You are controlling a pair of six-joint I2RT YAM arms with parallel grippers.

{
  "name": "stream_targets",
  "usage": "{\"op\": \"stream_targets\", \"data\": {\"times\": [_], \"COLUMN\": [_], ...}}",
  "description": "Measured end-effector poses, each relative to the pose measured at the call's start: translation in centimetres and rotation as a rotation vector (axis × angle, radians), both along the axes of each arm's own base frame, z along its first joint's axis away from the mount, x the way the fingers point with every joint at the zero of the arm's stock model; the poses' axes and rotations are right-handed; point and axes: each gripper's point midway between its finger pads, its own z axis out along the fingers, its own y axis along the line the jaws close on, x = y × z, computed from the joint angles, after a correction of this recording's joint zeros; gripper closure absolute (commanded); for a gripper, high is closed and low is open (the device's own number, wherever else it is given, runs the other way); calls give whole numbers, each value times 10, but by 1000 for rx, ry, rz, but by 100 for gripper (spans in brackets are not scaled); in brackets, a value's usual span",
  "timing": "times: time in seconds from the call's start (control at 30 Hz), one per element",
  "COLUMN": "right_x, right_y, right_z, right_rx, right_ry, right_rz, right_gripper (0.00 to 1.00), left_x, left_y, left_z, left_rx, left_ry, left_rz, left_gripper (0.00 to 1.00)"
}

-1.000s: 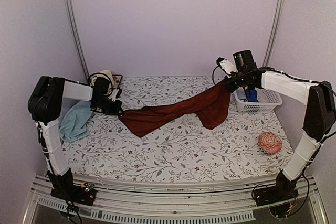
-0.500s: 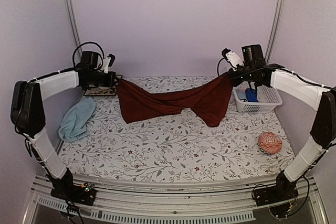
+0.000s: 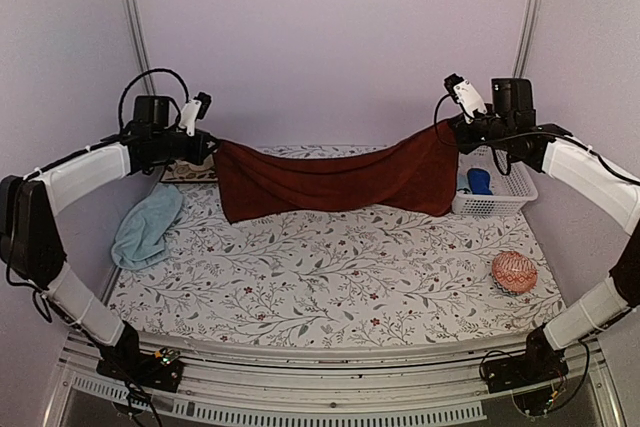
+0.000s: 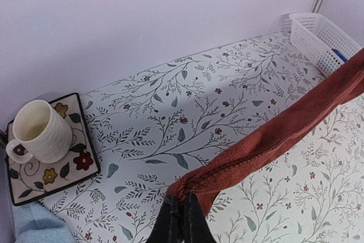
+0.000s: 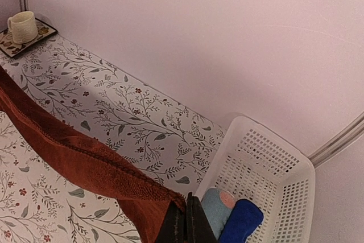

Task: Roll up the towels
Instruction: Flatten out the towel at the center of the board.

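The dark maroon towel (image 3: pixel 330 182) hangs spread like a curtain above the back of the table, its lower edge brushing the flowered cloth. My left gripper (image 3: pixel 213 146) is shut on its upper left corner, and the left wrist view shows the fingers (image 4: pixel 183 200) pinching the hem of the towel (image 4: pixel 273 140). My right gripper (image 3: pixel 455 133) is shut on the upper right corner; the right wrist view has the pinch (image 5: pixel 187 201) on the towel's hem. The pale blue towel (image 3: pixel 147 227) lies crumpled at the table's left edge, apart from both grippers.
A white basket (image 3: pixel 503 194) at the back right holds a bright blue roll (image 5: pixel 240 220) and a pale blue roll (image 5: pixel 213 208). An orange-pink patterned ball (image 3: pixel 514 272) sits at the right. A cream cup (image 4: pixel 37 132) stands on a patterned square plate (image 4: pixel 54 170) at the back left.
Both arms have risen and drawn apart, lifting the maroon towel off the table and stretching it from a sagging drape into a taut hanging sheet.
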Motion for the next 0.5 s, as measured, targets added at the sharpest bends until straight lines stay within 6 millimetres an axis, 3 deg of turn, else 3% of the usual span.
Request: {"op": "stream_targets", "data": {"times": [0.13,0.23,0.3,0.4,0.5], "right_x": [-26,-64,-85,-107,-101], "right_y": [9,11,10,6,6], "right_z": [-2,-1,11,45,66], "right_rx": [27,62,83,112,118], "right_ry": [4,-13,-59,-168,-206], "right_rz": [88,165,195,213,204], "right_gripper": [98,98,98,98,98], "left_x": [-33,-71,-94,-120,-124], "left_y": [-1,-1,2,6,6], "left_z": [9,19,31,57,75], "left_rx": [-17,-37,-43,-44,-36], "left_ry": [-27,-73,-127,-229,-282], "left_rz": [-41,-74,-86,-95,-104], "left_gripper": [100,100,100,100,100]}}
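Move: Over the board with the dark red towel strung between them, the hands have the board's center on their inner sides: about 25 cm right, 4 cm back and 24 cm below the left one, roughly 24 cm left, 3 cm back and 31 cm below the right. From the left hand the mug stands some 16 cm ahead and 12 cm left, the light blue towel 6 cm back and 21 cm left; from the right, the white basket is about 11 cm ahead and 16 cm right, the patterned bowl 17 cm back and 17 cm right. Sweeping back together, both hands keep their pinch on the dark red towel's upper corners and draw it towards the robot, the left about 12 cm, the right about 10 cm, with the gap between them unchanged. In the later half they also rise some 7 cm, the fingers tipping up 10 to 15 degrees, while the right wrist turns counter-clockwise about as much. ##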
